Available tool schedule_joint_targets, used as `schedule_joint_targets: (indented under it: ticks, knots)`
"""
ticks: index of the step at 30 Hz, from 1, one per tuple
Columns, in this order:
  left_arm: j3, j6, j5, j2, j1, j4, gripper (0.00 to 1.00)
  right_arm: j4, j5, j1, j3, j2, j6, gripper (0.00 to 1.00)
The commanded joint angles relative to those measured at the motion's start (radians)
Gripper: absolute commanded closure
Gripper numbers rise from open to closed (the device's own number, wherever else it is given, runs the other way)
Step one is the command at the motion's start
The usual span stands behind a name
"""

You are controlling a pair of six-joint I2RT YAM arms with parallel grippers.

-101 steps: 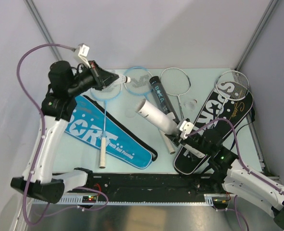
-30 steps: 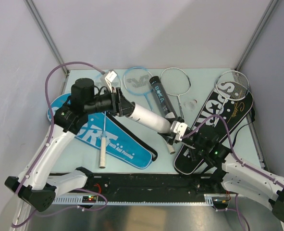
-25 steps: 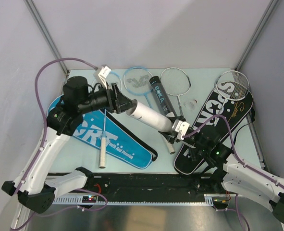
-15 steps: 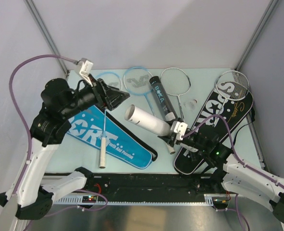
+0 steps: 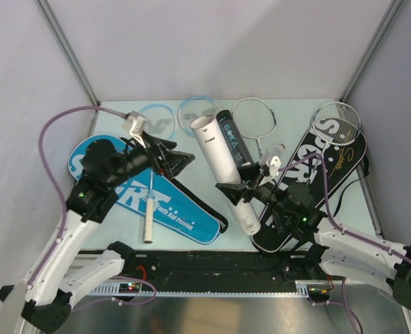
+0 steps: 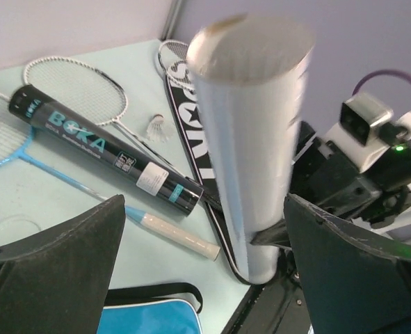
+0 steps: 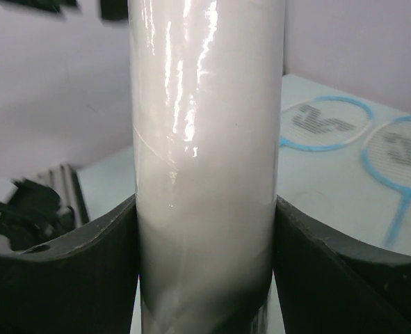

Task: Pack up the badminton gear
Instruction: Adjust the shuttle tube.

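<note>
A white tube (image 5: 222,163) stands tilted over the table's middle, open end up. My right gripper (image 5: 241,189) is shut on its lower part, a finger (image 7: 87,264) pressed on each side of the white tube (image 7: 205,153). My left gripper (image 5: 181,158) hangs wide open to the tube's left, holding nothing, and looks at the white tube (image 6: 254,139). A black tube (image 5: 233,139) lies behind it. A blue cover (image 5: 156,198) lies left and a black cover (image 5: 320,170) right. Light-blue rackets (image 5: 198,111) and silver rackets (image 5: 254,115) lie at the back. A shuttlecock (image 6: 156,129) lies beside the black cover.
A light-blue racket's white handle (image 5: 148,226) lies across the blue cover. Grey walls close the table on the left, back and right. A black rail (image 5: 212,268) with the arm bases runs along the near edge.
My left gripper has opened wide and moved toward the near edge. My right gripper has swung the tube up, its open end now pointing toward the back.
</note>
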Motion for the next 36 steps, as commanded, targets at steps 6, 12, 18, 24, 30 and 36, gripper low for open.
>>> schedule_joint_targets:
  ticks: [6,12,18,24,30,36]
  knots:
    - [-0.208,-0.112,0.123,0.023,-0.058,0.553,0.0,0.344,0.14,0.136,0.113,0.126,0.215,0.6]
    - [-0.223,-0.128,0.135,0.073,-0.132,0.611,0.0,0.412,0.183,0.153,0.125,0.188,0.237,0.59]
    - [-0.241,-0.132,0.124,0.089,-0.155,0.641,0.03,0.419,0.175,0.155,0.125,0.211,0.24,0.58]
    - [-0.24,-0.168,0.139,0.138,-0.158,0.671,0.09,0.408,0.128,0.156,0.123,0.222,0.24,0.55]
    - [-0.241,-0.189,0.151,0.159,-0.158,0.681,0.17,0.344,0.136,0.158,0.123,0.204,0.221,0.53]
    - [-0.249,-0.185,0.113,0.132,-0.157,0.681,0.31,0.258,0.163,0.157,0.123,0.175,0.213,0.39]
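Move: The white shuttle tube, steep in the right gripper, has its middle about 14 cm to the left hand's right, level fore and aft, and 8 cm below. On the table some 30 cm beneath that hand, the black BOKA tube lies about 30 cm ahead and 18 cm right, the blue racket's handle 7 cm ahead and 20 cm right. From the right hand, the left gripper is about 15 cm left, 2 cm ahead and 11 cm above; the white tube's middle is 1 cm ahead, 1 cm left and 3 cm above. The left hand, wide open, first dips about 4 cm, then sweeps right towards the upper part of the white tube while rising most of the way back, about 8 cm to the right in all, its wrist swinging some 20 degrees, mostly clockwise, and its fingers partly closing around the tube late on. Meanwhile the right hand keeps its grip and brings the tube about 5 cm left and, after a slight late sinking, 3 cm up to meet it, rolling about 15 degrees so that its left side rises. ##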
